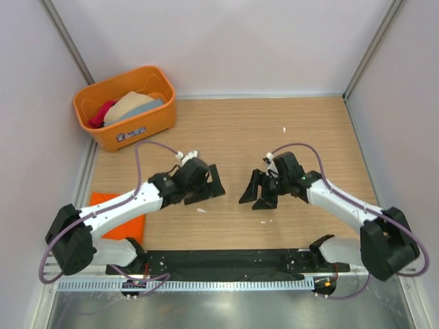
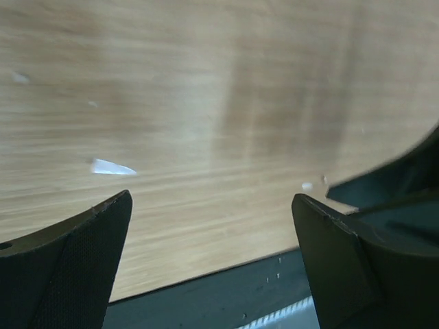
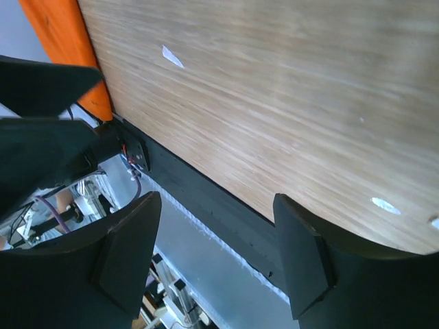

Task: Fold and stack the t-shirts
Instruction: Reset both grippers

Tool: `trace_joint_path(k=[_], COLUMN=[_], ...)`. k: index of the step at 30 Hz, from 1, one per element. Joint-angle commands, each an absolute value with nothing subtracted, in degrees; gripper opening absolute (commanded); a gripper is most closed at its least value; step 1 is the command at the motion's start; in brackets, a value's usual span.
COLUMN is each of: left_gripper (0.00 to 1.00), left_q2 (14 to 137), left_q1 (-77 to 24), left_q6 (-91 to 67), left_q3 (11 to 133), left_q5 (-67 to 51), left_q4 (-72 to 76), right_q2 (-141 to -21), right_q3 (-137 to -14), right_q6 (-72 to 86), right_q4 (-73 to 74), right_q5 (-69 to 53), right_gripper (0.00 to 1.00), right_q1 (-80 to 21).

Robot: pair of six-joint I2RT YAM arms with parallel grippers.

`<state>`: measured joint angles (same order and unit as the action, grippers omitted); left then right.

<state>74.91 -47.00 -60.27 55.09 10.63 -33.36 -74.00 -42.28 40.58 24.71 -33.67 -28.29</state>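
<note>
A bright orange t-shirt (image 1: 113, 211) lies folded flat at the table's left near edge, partly under my left arm; its edge also shows in the right wrist view (image 3: 62, 48). Crimson-pink (image 1: 101, 113), beige (image 1: 127, 104) and grey-blue (image 1: 147, 106) t-shirts are bundled in the orange tub (image 1: 130, 130) at the back left. My left gripper (image 1: 217, 186) (image 2: 212, 233) hovers open over bare wood at mid-table, with nothing between its fingers. Facing it, my right gripper (image 1: 252, 199) (image 3: 216, 240) is also open and empty.
Small white scraps (image 1: 201, 210) (image 1: 284, 129) lie on the wooden table (image 1: 274, 137). A black strip (image 1: 226, 260) runs along the near edge between the arm bases. Grey walls close in the left, right and back.
</note>
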Motion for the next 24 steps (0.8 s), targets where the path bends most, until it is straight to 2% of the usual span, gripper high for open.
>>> trace_joint_path(k=[1, 2, 4, 5, 6, 11, 12, 14, 15, 16, 18, 20, 24], left_gripper=[1.00, 1.00, 1.00, 1.00, 1.00, 1.00, 1.00, 1.00, 1.00, 1.00, 1.00, 1.00, 1.00], left_q2=[65.96, 63.83, 58.30, 52.53, 49.25, 27.37, 19.07, 10.24, -1.38, -2.71, 6.27, 8.69, 5.90], left_q1=[-49.13, -49.13, -49.13, -49.04, -49.04, -48.52, -48.25, -48.16, -48.08, -47.99, -47.20, -47.11, -46.94], left_q6=[-58.35, -59.49, -63.26, -64.50, -65.38, -68.54, -70.21, -72.50, -73.81, -75.39, -77.34, -83.79, -87.62], left_q3=[43.98, 40.81, 30.88, 27.63, 22.90, 11.01, 7.85, 4.85, 1.96, 0.45, -1.67, -4.20, -5.63], left_q5=[-2.52, -6.90, -9.66, -10.71, -10.11, -6.86, -5.46, -3.70, -2.65, -3.68, -6.58, -5.55, -2.38], left_q4=[-10.89, -6.90, 0.58, 8.53, 10.09, 15.73, 13.73, 10.65, 8.81, 10.53, 18.77, 33.69, 39.99], right_q2=[-64.20, -62.07, -55.68, -53.72, -51.53, -38.62, -36.67, -29.49, -26.83, -24.28, -17.19, -12.86, -2.74], right_q3=[-34.04, -28.45, -22.79, -17.20, -14.44, -0.20, 1.74, 4.47, 5.27, 6.06, 6.77, 6.68, 6.77], right_q6=[52.80, 55.00, 61.94, 64.57, 68.78, 79.97, 81.98, 83.75, 84.46, 86.20, 85.78, 85.34, 87.53], right_q4=[13.91, 9.28, 5.29, 0.84, -2.17, -14.22, -15.20, -15.65, -15.56, -15.56, -11.71, -8.36, -7.82], right_q5=[-31.03, -30.68, -29.01, -28.83, -28.65, -27.25, -27.16, -25.76, -25.40, -24.79, -23.38, -22.94, -23.12], right_gripper=[0.73, 0.80, 0.86, 0.96, 1.00, 1.00, 1.00, 1.00, 1.00, 1.00, 1.00, 1.00, 1.00], right_q1=[-28.48, -28.39, -28.48, -28.39, -28.48, -28.56, -28.48, -28.56, -28.65, -28.57, -28.65, -28.65, -28.74])
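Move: Both hands are empty over bare table. The folded t-shirt lies some 30 cm to the left of the left hand, about 9 cm nearer the bases and 13 cm lower; the orange bin stands roughly 30 cm ahead and 30 cm to the left. From the right hand, the folded t-shirt is about 43 cm left, 6 cm back and 11 cm down. Both empty hands draw back, dip, then rise some 15 cm, fingers swinging level inwards, the right gripper opening wide. ##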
